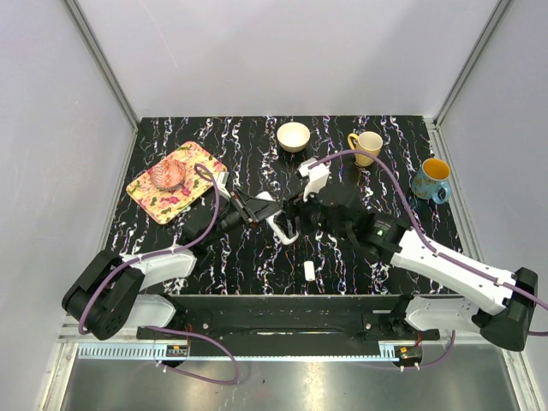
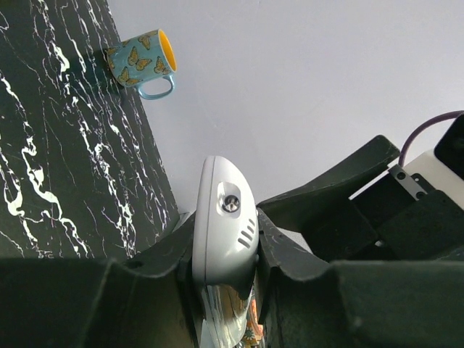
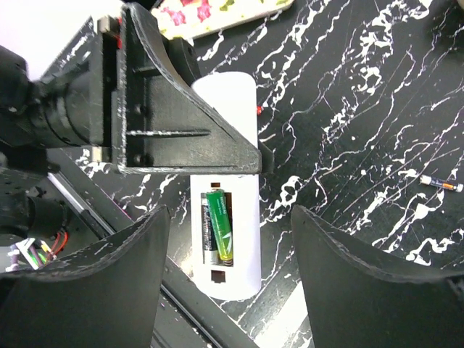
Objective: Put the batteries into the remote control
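Note:
The white remote control point(image 3: 230, 246) lies back-up with its battery compartment uncovered. A green battery point(image 3: 220, 225) sits in it slightly askew, next to a darker battery point(image 3: 207, 230). My left gripper point(image 2: 225, 246) is shut on the remote's other end point(image 2: 223, 217), holding it just above the table. My right gripper point(image 3: 230, 272) hovers over the compartment, open, its fingers point(image 3: 109, 290) on either side and touching nothing. From above, the two grippers point(image 1: 257, 211) point(image 1: 297, 212) meet at the remote point(image 1: 282, 227) mid-table. A small thin cylinder point(image 3: 441, 183) lies loose on the table.
A small white lozenge piece point(image 1: 308, 271) lies near the front edge. A floral tray point(image 1: 195, 161) holding a pink object is at the back left. A cream bowl point(image 1: 293, 136), a yellow mug point(image 1: 368, 146) and a blue butterfly mug point(image 1: 431, 180) stand along the back right.

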`<action>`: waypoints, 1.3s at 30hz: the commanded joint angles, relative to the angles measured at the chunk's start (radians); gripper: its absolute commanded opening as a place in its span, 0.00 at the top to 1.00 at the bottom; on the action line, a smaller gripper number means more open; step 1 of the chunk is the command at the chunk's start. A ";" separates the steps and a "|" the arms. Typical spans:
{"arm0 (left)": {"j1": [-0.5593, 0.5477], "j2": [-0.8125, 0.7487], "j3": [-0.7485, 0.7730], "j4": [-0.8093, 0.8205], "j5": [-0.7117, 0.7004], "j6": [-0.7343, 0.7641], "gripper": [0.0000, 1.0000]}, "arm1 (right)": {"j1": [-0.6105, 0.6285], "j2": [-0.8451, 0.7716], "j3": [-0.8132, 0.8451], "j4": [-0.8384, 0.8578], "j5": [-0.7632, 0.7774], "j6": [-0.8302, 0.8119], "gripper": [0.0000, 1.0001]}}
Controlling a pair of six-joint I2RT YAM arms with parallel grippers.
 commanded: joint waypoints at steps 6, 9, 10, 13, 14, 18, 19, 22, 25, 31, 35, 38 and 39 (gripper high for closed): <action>-0.002 -0.010 0.023 0.112 0.016 0.010 1.00 | -0.008 -0.111 0.042 0.046 0.061 0.133 0.16; -0.002 -0.012 0.021 0.111 0.016 0.016 1.00 | -0.050 -0.122 0.042 0.030 -0.026 0.275 0.11; -0.002 -0.015 0.024 0.109 0.016 0.018 1.00 | -0.072 -0.118 0.048 0.017 -0.069 0.294 0.08; -0.002 -0.024 0.032 0.089 0.013 0.032 1.00 | -0.164 -0.078 0.093 -0.068 -0.274 0.378 0.01; -0.002 -0.030 0.035 0.080 0.009 0.038 1.00 | -0.185 -0.069 0.094 -0.079 -0.317 0.401 0.00; 0.000 -0.055 0.053 0.005 -0.005 0.076 1.00 | -0.241 -0.030 0.075 -0.077 -0.425 0.486 0.00; 0.000 -0.065 0.061 -0.006 -0.008 0.090 1.00 | -0.244 -0.024 0.071 -0.077 -0.436 0.493 0.00; 0.000 -0.082 0.069 -0.043 -0.020 0.110 1.00 | -0.247 0.004 0.064 -0.071 -0.477 0.513 0.00; -0.002 -0.090 0.073 -0.061 -0.027 0.121 1.00 | -0.252 0.030 0.056 -0.069 -0.506 0.526 0.01; -0.002 -0.087 0.070 -0.050 -0.022 0.116 1.00 | -0.268 0.068 0.024 -0.059 -0.532 0.556 0.02; -0.002 -0.085 0.064 -0.035 -0.022 0.107 1.00 | -0.281 0.082 0.006 -0.045 -0.543 0.570 0.04; 0.000 -0.082 0.061 -0.026 -0.019 0.102 1.00 | -0.293 0.088 -0.002 -0.040 -0.546 0.573 0.04; 0.000 -0.084 0.061 -0.018 -0.019 0.101 1.00 | -0.296 0.091 -0.008 -0.039 -0.545 0.578 0.04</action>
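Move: The loaded green battery, lying askew in the remote's open compartment, is about 2 cm left of my right hand and 2 cm lower, level with it front to back. The black battery beside it is about 3 cm left of that hand, 1 cm nearer me and 2 cm down. The white battery cover lies on the table, some 11 cm back, 5 cm right and 22 cm below. From my left hand, the green battery is some 4 cm back, 3 cm right and slightly lower. With the battery already released, I raise my right hand about 5 cm clear of the remote, easing 2 cm right and opening the fingers fully, then bring it down some 7 cm beside the compartment. On the way I roll the wrist about 40 degrees clockwise seen from behind the hand, fingers swinging more squarely left. My left hand keeps its grip on the remote, nearly still. ##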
